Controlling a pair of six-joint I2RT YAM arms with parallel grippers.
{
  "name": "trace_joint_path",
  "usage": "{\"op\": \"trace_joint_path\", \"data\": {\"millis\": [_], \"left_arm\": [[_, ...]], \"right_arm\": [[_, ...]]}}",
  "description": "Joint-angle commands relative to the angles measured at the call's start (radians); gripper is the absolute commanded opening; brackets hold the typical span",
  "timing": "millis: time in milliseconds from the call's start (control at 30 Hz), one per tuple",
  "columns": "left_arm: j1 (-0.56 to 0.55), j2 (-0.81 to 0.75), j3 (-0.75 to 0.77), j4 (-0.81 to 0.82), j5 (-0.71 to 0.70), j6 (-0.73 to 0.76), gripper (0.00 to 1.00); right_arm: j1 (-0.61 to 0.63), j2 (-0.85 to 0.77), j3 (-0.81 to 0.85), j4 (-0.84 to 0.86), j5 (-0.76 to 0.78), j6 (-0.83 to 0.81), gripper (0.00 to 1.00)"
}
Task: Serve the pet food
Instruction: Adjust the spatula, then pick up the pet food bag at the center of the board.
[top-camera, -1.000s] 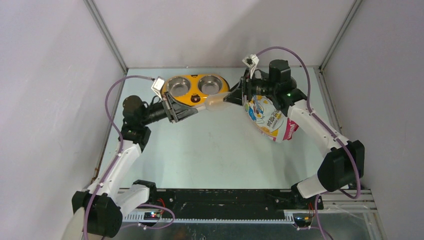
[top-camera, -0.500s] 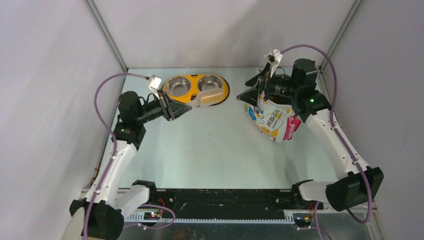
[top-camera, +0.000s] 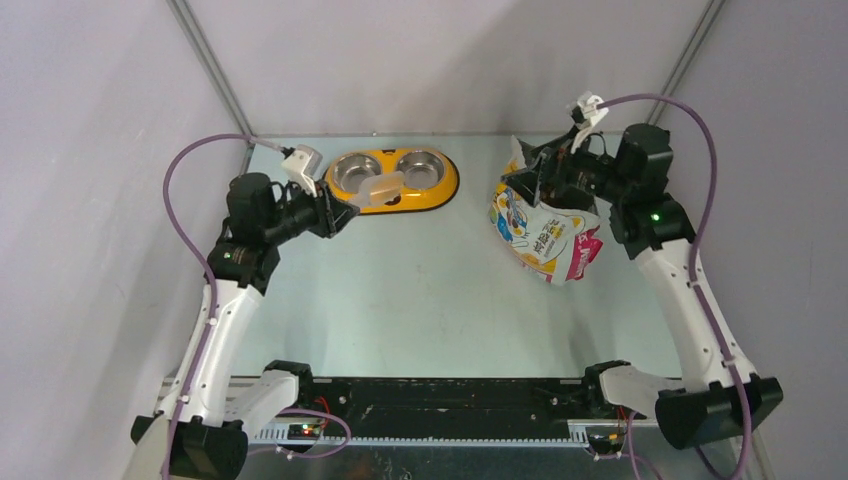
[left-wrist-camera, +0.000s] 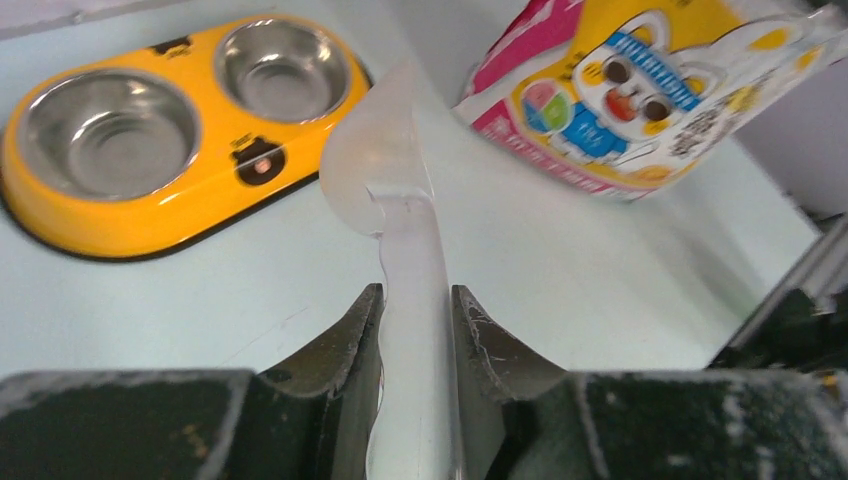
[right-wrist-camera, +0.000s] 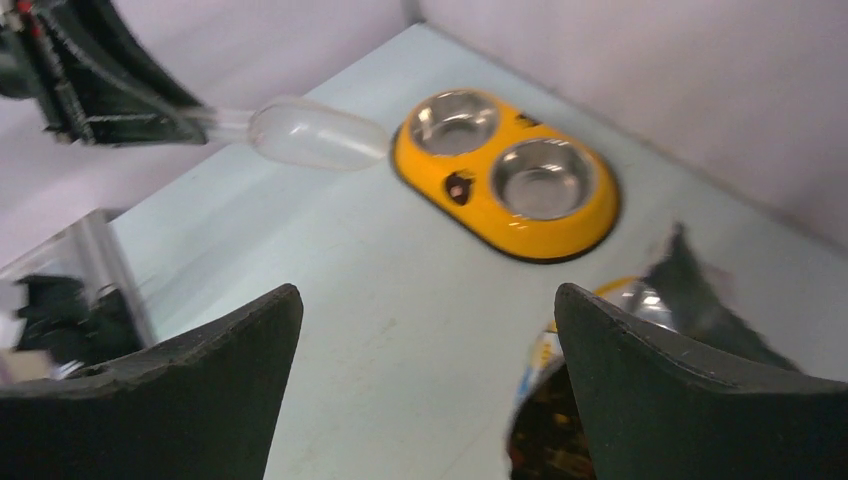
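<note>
A translucent plastic scoop (top-camera: 378, 190) hangs over the front rim of the yellow double-bowl feeder (top-camera: 450, 185). My left gripper (top-camera: 335, 215) is shut on its handle. In the left wrist view the handle runs between my fingers (left-wrist-camera: 415, 300) and the scoop bowl (left-wrist-camera: 375, 165) shows no kibble. The cat-printed bag (top-camera: 545, 235) lies at the right with its mouth open. My right gripper (top-camera: 522, 178) stands open just over that mouth, holding nothing. Its wrist view shows the wide gap (right-wrist-camera: 425, 295) and dark pet food (right-wrist-camera: 545, 445) inside the bag (right-wrist-camera: 640, 300).
Both steel bowls of the feeder (left-wrist-camera: 200, 205) show bare metal. Side walls close in the table on the left, right and back. The left arm's cable loops high at the left. The scoop (right-wrist-camera: 315, 135) and feeder (right-wrist-camera: 480, 215) show beyond the right fingers.
My right gripper has opened wide and drawn back to the right, from the scoop's tip to above the bag. My left arm has carried the scoop leftwards along the feeder's front.
</note>
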Motion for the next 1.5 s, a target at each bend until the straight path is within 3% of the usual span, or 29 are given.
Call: {"op": "trace_joint_path", "data": {"millis": [0, 200, 400, 600, 1100, 1300, 1467], "left_arm": [[0.009, -0.015, 0.033, -0.129, -0.150, 0.171, 0.00], [0.009, -0.094, -0.062, -0.105, -0.196, 0.215, 0.00], [0.009, -0.200, -0.176, -0.011, -0.150, 0.191, 0.00], [0.030, -0.212, -0.202, -0.003, -0.076, 0.187, 0.00], [0.065, -0.221, -0.241, 0.044, 0.001, 0.155, 0.00], [0.070, -0.226, -0.243, 0.050, -0.009, 0.146, 0.00], [0.075, -0.225, -0.246, 0.056, -0.015, 0.136, 0.00]], "right_arm": [[-0.009, -0.085, 0.010, -0.012, 0.275, -0.092, 1.00], [-0.016, -0.126, 0.014, -0.024, 0.502, -0.199, 0.99], [-0.044, -0.032, 0.107, -0.148, 0.628, -0.244, 1.00], [-0.091, 0.062, 0.186, -0.256, 0.596, -0.232, 0.99], [-0.248, 0.145, 0.277, -0.415, 0.271, -0.160, 1.00], [-0.258, 0.116, 0.290, -0.388, 0.405, -0.086, 0.99], [-0.257, -0.006, 0.130, -0.213, 0.457, -0.143, 0.99]]}}
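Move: The pet food bag's open mouth lies about 10 cm ahead of the empty right gripper, 10 cm to its left and some 22 cm below. The yellow double bowl stands roughly 22 cm ahead of that gripper, 24 cm to its left and 33 cm lower. From the left gripper, already holding the clear spatula by its handle, the bag mouth is about 15 cm ahead and 36 cm to the right, some 16 cm lower; the double bowl is about 24 cm ahead, 2 cm to the right, 26 cm lower. Swing the right gripper, jaws kept wide open, about 15 cm right and 6 cm forward to the right side of the bag's mouth, rising slightly first, then sinking, while turning it some 35 degrees clockwise. Meanwhile keep the left grip on the spatula, lower it about 5 cm, easing left and then back about 3 cm each with a slight roll, then hold it nearly still. ##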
